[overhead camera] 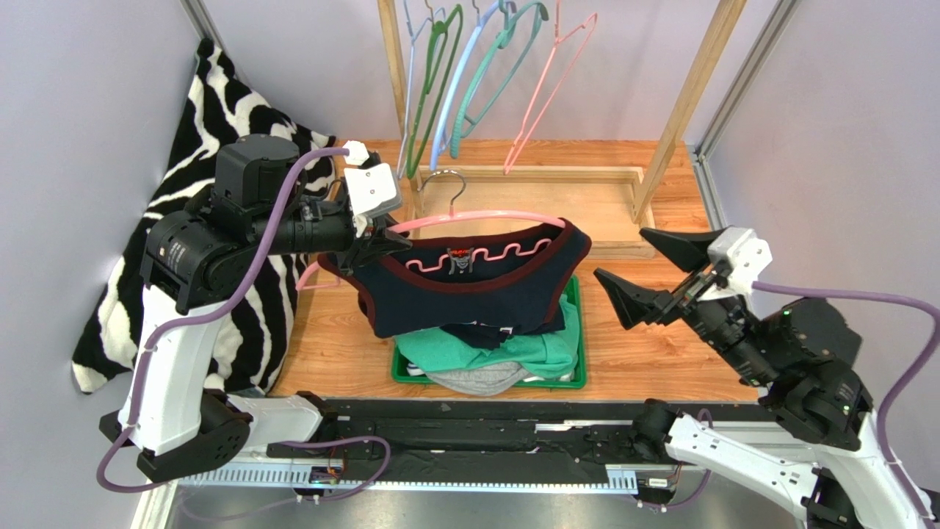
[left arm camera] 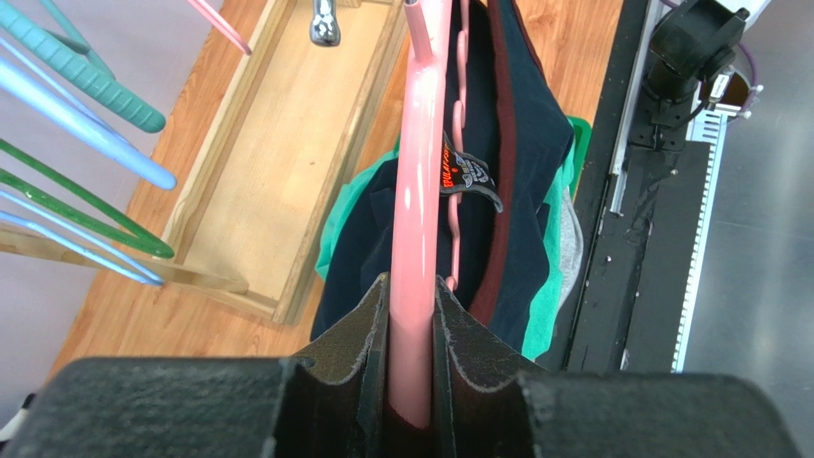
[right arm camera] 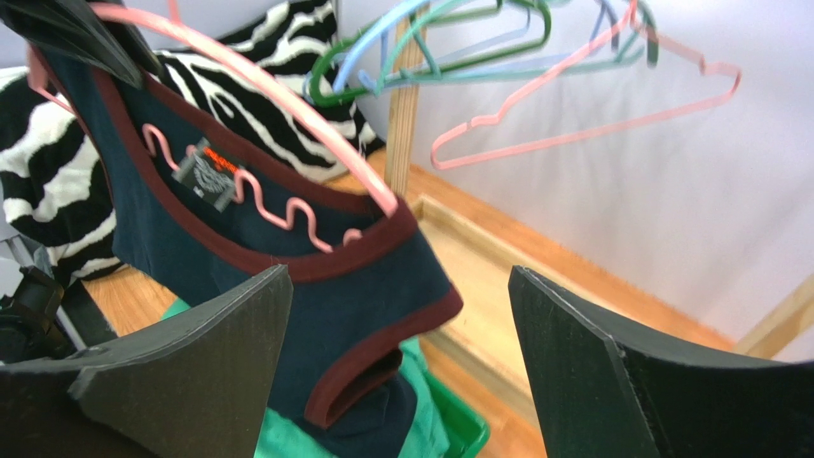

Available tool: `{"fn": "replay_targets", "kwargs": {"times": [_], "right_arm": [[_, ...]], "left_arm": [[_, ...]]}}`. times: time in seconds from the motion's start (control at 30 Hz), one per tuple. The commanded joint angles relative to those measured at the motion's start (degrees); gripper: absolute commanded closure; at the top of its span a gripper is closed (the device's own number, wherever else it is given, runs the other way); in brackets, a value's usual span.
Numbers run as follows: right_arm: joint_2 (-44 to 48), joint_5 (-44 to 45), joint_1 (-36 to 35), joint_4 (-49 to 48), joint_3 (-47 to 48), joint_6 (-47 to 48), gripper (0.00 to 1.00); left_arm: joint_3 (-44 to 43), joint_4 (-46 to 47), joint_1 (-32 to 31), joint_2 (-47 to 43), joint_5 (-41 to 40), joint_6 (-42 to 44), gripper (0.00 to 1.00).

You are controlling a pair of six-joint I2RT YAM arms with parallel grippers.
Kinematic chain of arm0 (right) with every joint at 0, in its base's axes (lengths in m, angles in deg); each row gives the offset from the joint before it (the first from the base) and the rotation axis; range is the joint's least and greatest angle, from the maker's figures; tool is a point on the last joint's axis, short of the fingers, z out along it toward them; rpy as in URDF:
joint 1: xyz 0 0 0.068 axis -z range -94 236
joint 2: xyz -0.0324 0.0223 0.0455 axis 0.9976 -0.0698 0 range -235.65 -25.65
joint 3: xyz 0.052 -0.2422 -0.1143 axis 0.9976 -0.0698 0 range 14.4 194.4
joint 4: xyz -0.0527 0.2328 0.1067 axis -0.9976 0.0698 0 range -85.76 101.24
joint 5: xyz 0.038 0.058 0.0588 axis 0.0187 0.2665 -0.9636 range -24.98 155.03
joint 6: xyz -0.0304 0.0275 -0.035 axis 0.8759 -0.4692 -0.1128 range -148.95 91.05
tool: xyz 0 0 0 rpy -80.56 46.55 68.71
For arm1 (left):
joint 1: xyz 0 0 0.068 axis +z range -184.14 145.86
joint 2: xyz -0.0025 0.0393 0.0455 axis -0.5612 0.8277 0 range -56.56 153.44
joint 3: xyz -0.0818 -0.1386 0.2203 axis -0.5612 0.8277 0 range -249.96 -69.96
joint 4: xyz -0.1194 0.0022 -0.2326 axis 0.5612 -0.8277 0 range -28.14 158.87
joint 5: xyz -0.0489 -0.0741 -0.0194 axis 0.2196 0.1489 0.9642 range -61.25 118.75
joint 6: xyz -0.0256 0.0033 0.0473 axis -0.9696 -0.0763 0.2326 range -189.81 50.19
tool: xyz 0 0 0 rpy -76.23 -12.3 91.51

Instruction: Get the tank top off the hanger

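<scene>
A navy tank top (overhead camera: 474, 292) with maroon trim hangs on a pink hanger (overhead camera: 474, 217) held above the green bin. My left gripper (overhead camera: 370, 237) is shut on the hanger's left end. In the left wrist view the pink bar (left arm camera: 417, 191) runs straight between the pads of that gripper (left arm camera: 413, 286), with the tank top (left arm camera: 525, 124) beside it. My right gripper (overhead camera: 621, 256) stands wide open just right of the garment, holding nothing. Seen from the right wrist, the tank top (right arm camera: 315, 277) and hanger (right arm camera: 258, 81) lie beyond and left of those open jaws (right arm camera: 399, 272).
A green bin (overhead camera: 579, 331) with green and grey clothes sits under the tank top. Behind it is a wooden tray (overhead camera: 618, 176) and a wooden rack with several coloured hangers (overhead camera: 474, 66). A zebra-print cloth (overhead camera: 221, 121) lies at the left wall.
</scene>
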Motion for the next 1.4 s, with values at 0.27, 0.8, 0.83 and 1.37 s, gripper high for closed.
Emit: {"fn": "replay_targets", "kwargs": {"times": [0.27,0.8,0.83,1.37], "right_arm": [[-3.32,8.68,-0.03,-7.21,-12.48,-17.04,0.33],[-2.8,8.32,-0.03,-12.5,-11.79,-20.22,1.0],[-2.01,9.2,-0.12,-12.15,-11.18,-20.13,1.0],[-7.45,19.69,10.76,-3.89,-11.25,-20.3,1.0]], "left_arm": [[-2.81,1.79,0.58,-3.04,2.31,0.25,1.0],[-0.96,2.58,1.11,-4.44,-0.42,0.77,1.0],[-0.79,2.58,1.11,-4.53,-0.77,0.77,1.0],[-3.77,0.83,2.6,-5.94,3.88,1.13,1.0]]}}
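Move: The tank top's right shoulder, still looped over the pink hanger's end, lies about 6 cm ahead, 6 cm left and 8 cm below the open right hand. That hanger end is some 2 cm farther left of it; the neck label is roughly 23 cm left and 3 cm ahead of the hand. The green bin's middle is about 19 cm left, 5 cm ahead and 30 cm down. From the left hand, gripping the hanger, the shoulder is about 25 cm right, 3 cm ahead and 3 cm lower. The tank top's right shoulder is met by the right hand coming down about 10 cm, also forward and left, its wrist tipping down. The fingers shut on the cloth just outside the hanger end, then draw it right about 6 cm and a little forward, up and then slightly down, the wrist swinging clockwise. The left hand keeps the hanger pinched and eases back and left some 2 cm, against the pull. ##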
